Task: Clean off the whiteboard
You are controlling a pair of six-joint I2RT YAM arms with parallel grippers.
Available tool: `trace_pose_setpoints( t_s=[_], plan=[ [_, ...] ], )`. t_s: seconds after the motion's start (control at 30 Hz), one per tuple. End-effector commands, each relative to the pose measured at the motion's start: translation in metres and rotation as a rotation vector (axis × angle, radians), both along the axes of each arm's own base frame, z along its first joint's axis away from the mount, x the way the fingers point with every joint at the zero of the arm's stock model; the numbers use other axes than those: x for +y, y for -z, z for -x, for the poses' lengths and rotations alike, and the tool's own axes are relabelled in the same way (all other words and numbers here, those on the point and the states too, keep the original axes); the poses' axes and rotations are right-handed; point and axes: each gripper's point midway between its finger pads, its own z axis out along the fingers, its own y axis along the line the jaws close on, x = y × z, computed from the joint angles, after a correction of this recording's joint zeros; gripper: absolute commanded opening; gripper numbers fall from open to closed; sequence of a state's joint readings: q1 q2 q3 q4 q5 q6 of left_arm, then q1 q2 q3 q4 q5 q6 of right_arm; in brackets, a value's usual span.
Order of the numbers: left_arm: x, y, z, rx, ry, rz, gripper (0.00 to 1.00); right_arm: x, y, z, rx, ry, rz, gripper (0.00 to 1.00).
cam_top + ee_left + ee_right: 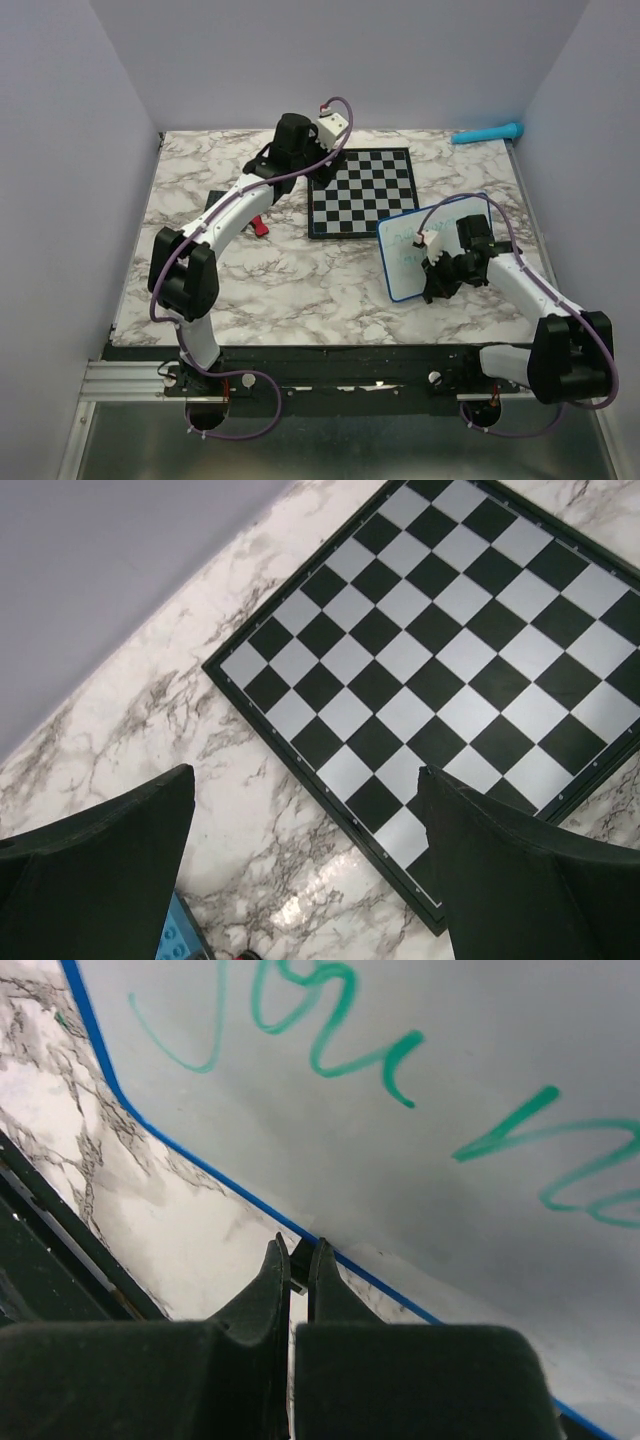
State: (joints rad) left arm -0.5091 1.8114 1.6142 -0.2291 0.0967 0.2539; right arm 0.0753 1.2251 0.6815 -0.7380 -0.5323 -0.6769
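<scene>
The whiteboard [412,250] is white with a thin blue rim and lies right of centre, overlapping the table beside the chessboard. Teal handwriting [330,1030] covers it in the right wrist view, where the board [420,1160] fills the top. My right gripper [433,283] [299,1250] is shut, its tips pinched on the board's near blue rim. My left gripper [300,160] [305,780] is open and empty, hovering over the marble table at the chessboard's left corner.
The black-and-white chessboard [362,190] [440,650] lies at the back centre. A teal flashlight-like tube lies at the back right. A small red object [260,227] and a blue studded block [175,940] lie under the left arm. Walls enclose the table.
</scene>
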Motion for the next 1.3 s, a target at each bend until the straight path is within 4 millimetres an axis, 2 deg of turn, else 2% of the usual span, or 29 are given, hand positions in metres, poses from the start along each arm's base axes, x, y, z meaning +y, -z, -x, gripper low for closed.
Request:
trace_pose_setpoints(
  t_s=[0.0, 0.17, 0.33, 0.53, 0.8, 0.87, 0.97, 1.1, 1.13, 1.27],
  plan=[
    [0.020, 0.007, 0.009, 0.054, -0.059, 0.021, 0.99, 0.029, -0.004, 0.000, -0.025, -0.097, -0.049, 0.01],
    [0.040, 0.005, 0.008, 0.062, -0.109, 0.033, 0.99, 0.053, -0.010, -0.011, -0.043, -0.125, -0.069, 0.01],
    [0.058, -0.004, 0.008, 0.075, -0.160, 0.078, 0.99, 0.071, -0.006, -0.010, 0.006, -0.161, -0.068, 0.01],
    [0.087, -0.012, 0.014, 0.091, -0.201, 0.103, 0.99, 0.100, -0.003, 0.009, 0.030, -0.280, -0.068, 0.01],
    [0.117, 0.001, 0.029, 0.135, -0.242, 0.107, 0.99, 0.138, -0.012, 0.028, 0.064, -0.380, -0.123, 0.01],
    [0.127, 0.002, 0.032, 0.149, -0.247, 0.106, 0.99, 0.147, -0.004, 0.042, 0.106, -0.441, -0.100, 0.01],
    [0.143, 0.008, 0.036, 0.208, -0.254, 0.102, 0.99, 0.162, -0.004, 0.036, 0.048, -0.539, -0.078, 0.01],
    [0.161, 0.017, 0.042, 0.257, -0.278, 0.098, 0.99, 0.175, 0.003, 0.020, -0.013, -0.615, -0.049, 0.01],
    [0.165, 0.013, 0.044, 0.244, -0.285, 0.100, 0.99, 0.182, -0.003, 0.013, -0.033, -0.628, -0.057, 0.01],
    [0.178, 0.017, 0.053, 0.238, -0.307, 0.098, 0.99, 0.196, -0.009, 0.014, -0.099, -0.750, -0.054, 0.01]
  ],
)
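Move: The whiteboard is already held at its near edge by the right hand, its middle about 12 cm ahead and 3 cm to the right; the chessboard's middle lies some 29 cm ahead and 17 cm left of that hand. The red eraser is about 18 cm left, 6 cm back and 20 cm below the left hand. From that same hand the blue block lies 23 cm left and 2 cm ahead, the chessboard 9 cm right and 3 cm ahead. The whiteboard, its near-edge foot still pinched in the right hand's shut fingers, is pulled left about 17 cm at nearly constant height towards the open table before the chessboard, and swung counter-clockwise some 35 degrees. Meanwhile the left hand, wide open and empty, travels about as far left, away from the chessboard and towards the red eraser, ending slightly lower and tipped further down. ##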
